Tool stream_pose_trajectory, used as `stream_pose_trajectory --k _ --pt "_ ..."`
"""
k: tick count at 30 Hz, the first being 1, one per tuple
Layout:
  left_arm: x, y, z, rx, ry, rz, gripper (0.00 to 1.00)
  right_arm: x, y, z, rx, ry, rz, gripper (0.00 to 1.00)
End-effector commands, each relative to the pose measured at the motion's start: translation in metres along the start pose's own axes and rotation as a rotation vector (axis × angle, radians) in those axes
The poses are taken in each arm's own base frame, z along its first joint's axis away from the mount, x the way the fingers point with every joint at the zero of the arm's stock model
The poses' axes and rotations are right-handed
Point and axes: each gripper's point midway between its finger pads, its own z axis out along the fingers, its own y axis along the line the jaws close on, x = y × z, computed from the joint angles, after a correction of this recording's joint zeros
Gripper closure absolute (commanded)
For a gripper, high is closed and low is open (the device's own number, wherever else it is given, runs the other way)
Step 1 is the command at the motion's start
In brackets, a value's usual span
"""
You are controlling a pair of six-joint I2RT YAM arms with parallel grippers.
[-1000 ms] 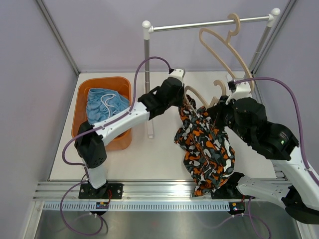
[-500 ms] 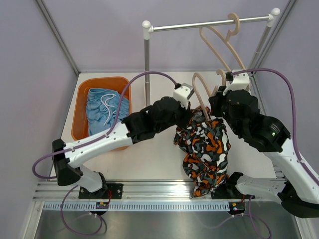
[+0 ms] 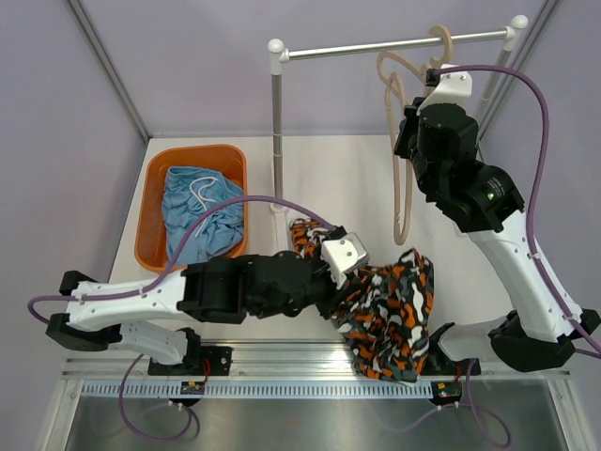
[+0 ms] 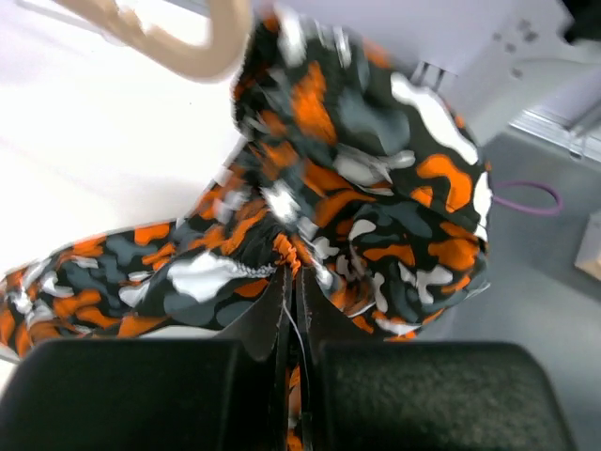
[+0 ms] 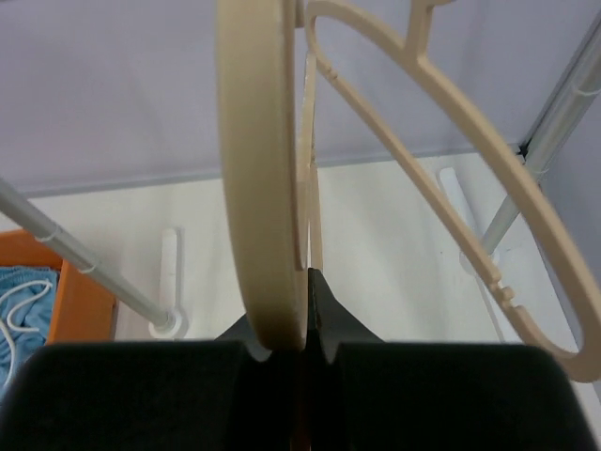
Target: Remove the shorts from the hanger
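Note:
The camouflage shorts [image 3: 390,301] in orange, black, grey and white are off the hanger, held up over the table's near right. My left gripper [image 3: 331,280] is shut on their waistband, seen in the left wrist view [image 4: 310,235] with the gripper [image 4: 289,282] pinching the cloth. My right gripper [image 3: 413,113] is shut on a bare beige hanger [image 3: 398,150] and holds it high by the rail; the right wrist view shows the hanger [image 5: 258,169] pinched in the gripper [image 5: 305,282]. The light blue shorts [image 3: 200,209] with white drawstring lie in the orange bin [image 3: 156,225].
A white clothes rail [image 3: 376,45] on two posts stands at the back, with a second bare beige hanger [image 3: 439,39] hooked on it, also in the right wrist view [image 5: 451,169]. The left post [image 3: 277,141] stands mid-table. Lavender-grey walls enclose the sides.
My left gripper pulled the camouflage shorts up and toward the near edge, off the hanger. My right gripper lifted the now bare hanger up and back toward the rail.

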Motion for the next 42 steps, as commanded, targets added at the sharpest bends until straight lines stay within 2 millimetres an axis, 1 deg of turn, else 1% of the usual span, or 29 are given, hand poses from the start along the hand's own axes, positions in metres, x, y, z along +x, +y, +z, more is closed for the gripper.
stream_pose_trajectory --k 1,3,5,8,9,10,11,13,15,16,17,18,19,20,21,23,24,26,28,29,30,32,33,34,37,38,40,41,42 --pt "-0.014 0.002 -0.031 0.005 -0.049 0.023 1.00 -0.042 -0.004 0.002 -0.005 -0.094 0.056 1.00" --pt "-0.014 0.004 -0.038 0.004 -0.052 0.024 1.00 -0.048 -0.007 0.006 0.000 -0.099 0.060 1.00" --pt "-0.023 0.012 -0.049 -0.023 -0.082 0.015 1.00 -0.044 -0.011 0.015 0.024 -0.081 0.046 1.00" --pt "-0.049 0.048 -0.071 -0.201 -0.154 0.004 1.00 -0.039 -0.008 0.015 0.008 -0.061 0.051 1.00" --pt "-0.057 0.072 -0.082 -0.335 -0.178 0.005 1.00 -0.033 -0.006 0.016 -0.006 -0.047 0.049 1.00" --pt "-0.069 0.085 -0.092 -0.401 -0.204 0.027 1.00 -0.035 -0.007 0.010 -0.019 -0.058 0.066 1.00" --pt "-0.095 0.095 -0.110 -0.451 -0.267 0.010 1.00 -0.033 -0.007 0.009 -0.023 -0.056 0.076 1.00" --pt "-0.131 0.124 -0.141 -0.597 -0.354 0.040 1.00 -0.028 -0.007 0.004 -0.040 -0.044 0.078 1.00" --pt "-0.184 0.147 -0.191 -0.706 -0.535 -0.031 1.00 -0.021 -0.007 0.001 -0.050 -0.021 0.073 1.00" --pt "-0.201 0.158 -0.214 -0.777 -0.553 0.067 1.00 -0.020 -0.009 -0.002 -0.056 -0.014 0.073 1.00" --pt "-0.220 0.166 -0.237 -0.838 -0.602 0.071 1.00 -0.019 -0.009 -0.004 -0.063 -0.010 0.075 1.00" --pt "-0.247 0.176 -0.269 -0.893 -0.740 -0.007 1.00 -0.018 -0.010 -0.008 -0.072 -0.008 0.078 1.00" --pt "-0.259 0.184 -0.290 -0.982 -0.738 0.097 1.00 -0.016 -0.010 -0.011 -0.081 -0.001 0.080 1.00" --pt "-0.270 0.189 -0.308 -1.026 -0.779 0.108 1.00 -0.016 -0.011 -0.014 -0.088 -0.001 0.082 1.00" --pt "-0.291 0.197 -0.337 -1.098 -0.892 0.090 1.00 -0.016 -0.012 -0.018 -0.097 -0.001 0.085 1.00" --pt "-0.311 0.203 -0.356 -1.176 -0.959 0.168 1.00 -0.016 -0.013 -0.023 -0.108 0.000 0.092 1.00" --pt "-0.316 0.215 -0.368 -1.274 -0.989 0.182 1.00 -0.016 -0.012 -0.026 -0.122 0.000 0.094 1.00" --pt "-0.322 0.229 -0.365 -1.344 -0.994 0.235 1.00 -0.015 -0.011 -0.029 -0.134 0.003 0.098 1.00" --pt "-0.321 0.261 -0.358 -1.431 -0.980 0.216 1.00 -0.012 -0.010 -0.032 -0.154 0.011 0.098 1.00" --pt "-0.314 0.277 -0.343 -1.436 -0.911 0.224 1.00 -0.010 -0.009 -0.032 -0.159 0.018 0.095 1.00" --pt "-0.307 0.299 -0.349 -1.465 -0.947 0.151 1.00 -0.006 -0.009 -0.032 -0.165 0.027 0.091 1.00" --pt "-0.286 0.335 -0.318 -1.427 -0.825 0.121 1.00 -0.003 -0.008 -0.034 -0.173 0.031 0.093 1.00" --pt "-0.275 0.355 -0.320 -1.430 -0.851 0.041 1.00 0.002 -0.008 -0.034 -0.177 0.041 0.088 1.00" --pt "-0.259 0.375 -0.302 -1.422 -0.787 0.015 1.00 0.003 -0.009 -0.035 -0.180 0.041 0.086 1.00" --pt "-0.221 0.409 -0.273 -1.429 -0.664 -0.069 1.00 0.010 -0.010 -0.038 -0.188 0.046 0.084 1.00" --pt "-0.196 0.423 -0.255 -1.423 -0.575 -0.102 1.00 0.016 -0.010 -0.036 -0.188 0.058 0.077 1.00" --pt "-0.169 0.437 -0.240 -1.409 -0.539 -0.186 1.00 0.016 -0.012 -0.040 -0.192 0.049 0.090 1.00" --pt "-0.146 0.444 -0.225 -1.386 -0.483 -0.219 1.00 0.017 -0.012 -0.041 -0.197 0.049 0.093 1.00" --pt "-0.136 0.451 -0.223 -1.376 -0.485 -0.255 1.00 0.020 -0.013 -0.042 -0.199 0.054 0.091 1.00"
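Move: The shorts already hang free from the left hand; the orange basket they go to lies about 31 cm ahead of it, 37 cm to its left and 28 cm below, with the blue shorts inside it at nearly the same spot. The rack's left post stands some 31 cm ahead of that hand and 17 cm to its left. The right hand still holds the bare hanger; from it the basket lies about 5 cm ahead, 45 cm to the left and 39 cm lower. Keeping the shorts pinched, the left hand draws slightly back and left, then lifts and sweeps left past the robot's side of the post, climbing about 39 cm, before it reaches forward and sinks some 20 cm over the basket, its fingers turning about 85 degrees counter-clockwise from pointing right to pointing ahead and tipping up on the way. The right hand keeps its hold on the bare hanger, easing a little forward and up before drawing back and sinking a few centimetres. ##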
